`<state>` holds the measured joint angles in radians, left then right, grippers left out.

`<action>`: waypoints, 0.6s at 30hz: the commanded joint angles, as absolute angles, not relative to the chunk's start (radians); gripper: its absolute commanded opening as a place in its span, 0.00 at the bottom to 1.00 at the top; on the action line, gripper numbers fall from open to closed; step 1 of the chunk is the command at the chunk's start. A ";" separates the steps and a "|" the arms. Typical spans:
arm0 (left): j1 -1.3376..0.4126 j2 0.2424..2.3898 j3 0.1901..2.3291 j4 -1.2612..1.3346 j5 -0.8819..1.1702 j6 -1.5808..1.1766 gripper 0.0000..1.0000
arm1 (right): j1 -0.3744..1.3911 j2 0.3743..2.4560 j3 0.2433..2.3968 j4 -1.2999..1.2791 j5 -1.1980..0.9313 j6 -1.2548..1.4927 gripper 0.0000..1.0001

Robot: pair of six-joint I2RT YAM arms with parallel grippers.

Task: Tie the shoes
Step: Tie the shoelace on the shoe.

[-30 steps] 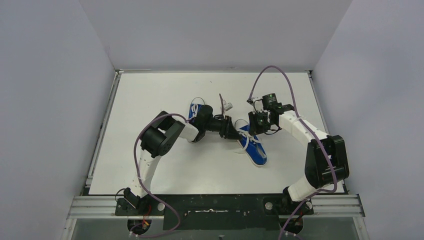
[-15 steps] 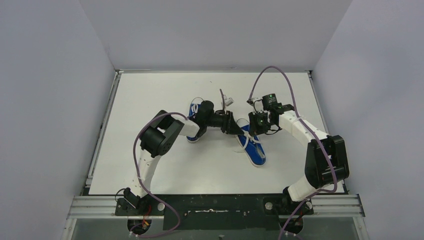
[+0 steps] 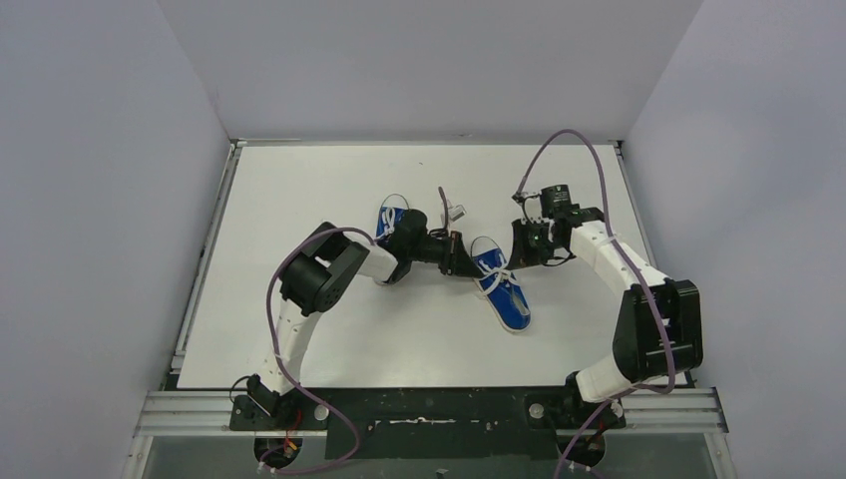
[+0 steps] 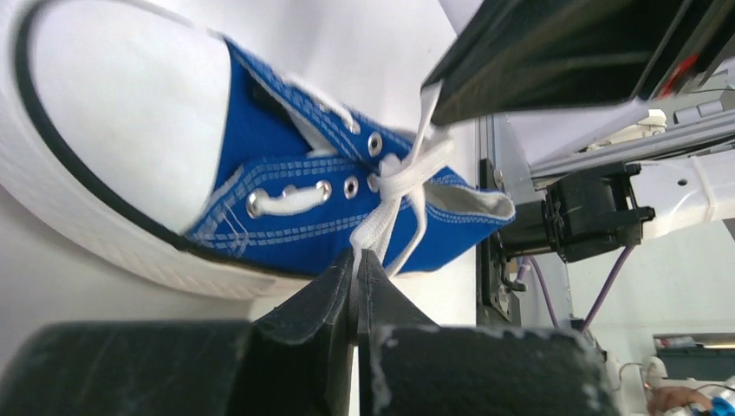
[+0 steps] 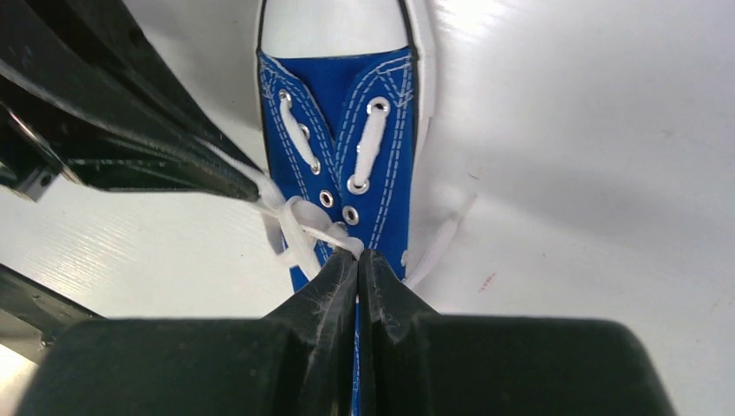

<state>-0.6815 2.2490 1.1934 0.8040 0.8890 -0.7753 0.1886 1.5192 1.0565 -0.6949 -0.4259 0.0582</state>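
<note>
One blue sneaker (image 3: 502, 294) with white laces lies mid-table, toe away from the arm bases. The other shoe (image 3: 389, 221) lies further left, mostly hidden under my left arm. My left gripper (image 3: 467, 265) sits at the first shoe's left side. In the left wrist view the left gripper (image 4: 356, 256) is shut on a white lace (image 4: 394, 186) coming from the shoe's (image 4: 286, 182) eyelets. My right gripper (image 3: 514, 265) is at the shoe's right side. In the right wrist view the right gripper (image 5: 357, 254) is shut on a lace strand over the shoe's tongue (image 5: 347, 113).
Both grippers face each other across the one shoe, close together; a left finger (image 5: 130, 113) shows in the right wrist view. The white table (image 3: 299, 329) is walled on three sides. A purple cable (image 3: 584, 150) loops above the right arm.
The left gripper has shut on the lace. The right arm has drawn back to the right, its wrist now further from the shoe, with the lace stretched between the two grippers.
</note>
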 commanded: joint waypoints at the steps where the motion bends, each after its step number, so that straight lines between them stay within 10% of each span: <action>1: -0.717 2.158 1.154 0.812 0.885 -0.777 0.00 | 0.160 1.477 1.046 -0.648 -0.443 0.107 0.00; 18: -0.752 2.107 0.994 0.709 0.811 -0.820 0.00 | 0.073 1.572 0.970 -0.408 -0.414 0.265 0.00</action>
<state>-0.7513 2.1426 1.0042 0.7132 0.8108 -0.8036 0.0917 1.5524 0.9737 -0.5137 -0.4099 0.2325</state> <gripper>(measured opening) 0.007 0.026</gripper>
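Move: The white knot that both hands' laces run into sits on the shoe's lacing, about 4 cm right of the left fingertips, 1 cm ahead and roughly level. From the right fingertips the knot is some 3 cm left, 1 cm back and 2 cm lower. The white toe cap lies about 7 cm ahead of the left hand and 1 cm right, some 3 cm below, while the shoe opening is roughly 7 cm back and 8 cm right. With its shut fingers still pinching its lace end, the left hand draws it about 6 cm back along the shoe's near-left side, away from the knot, sinking 2 to 3 cm and drifting slightly left at the end as its fingertips dip. The right hand keeps its own pinch on the opposite lace and goes nearly 3 cm forward, then some 2 cm right and 2 cm down, turning about 15 degrees clockwise, so the two hands pull apart on either side of the knot. ##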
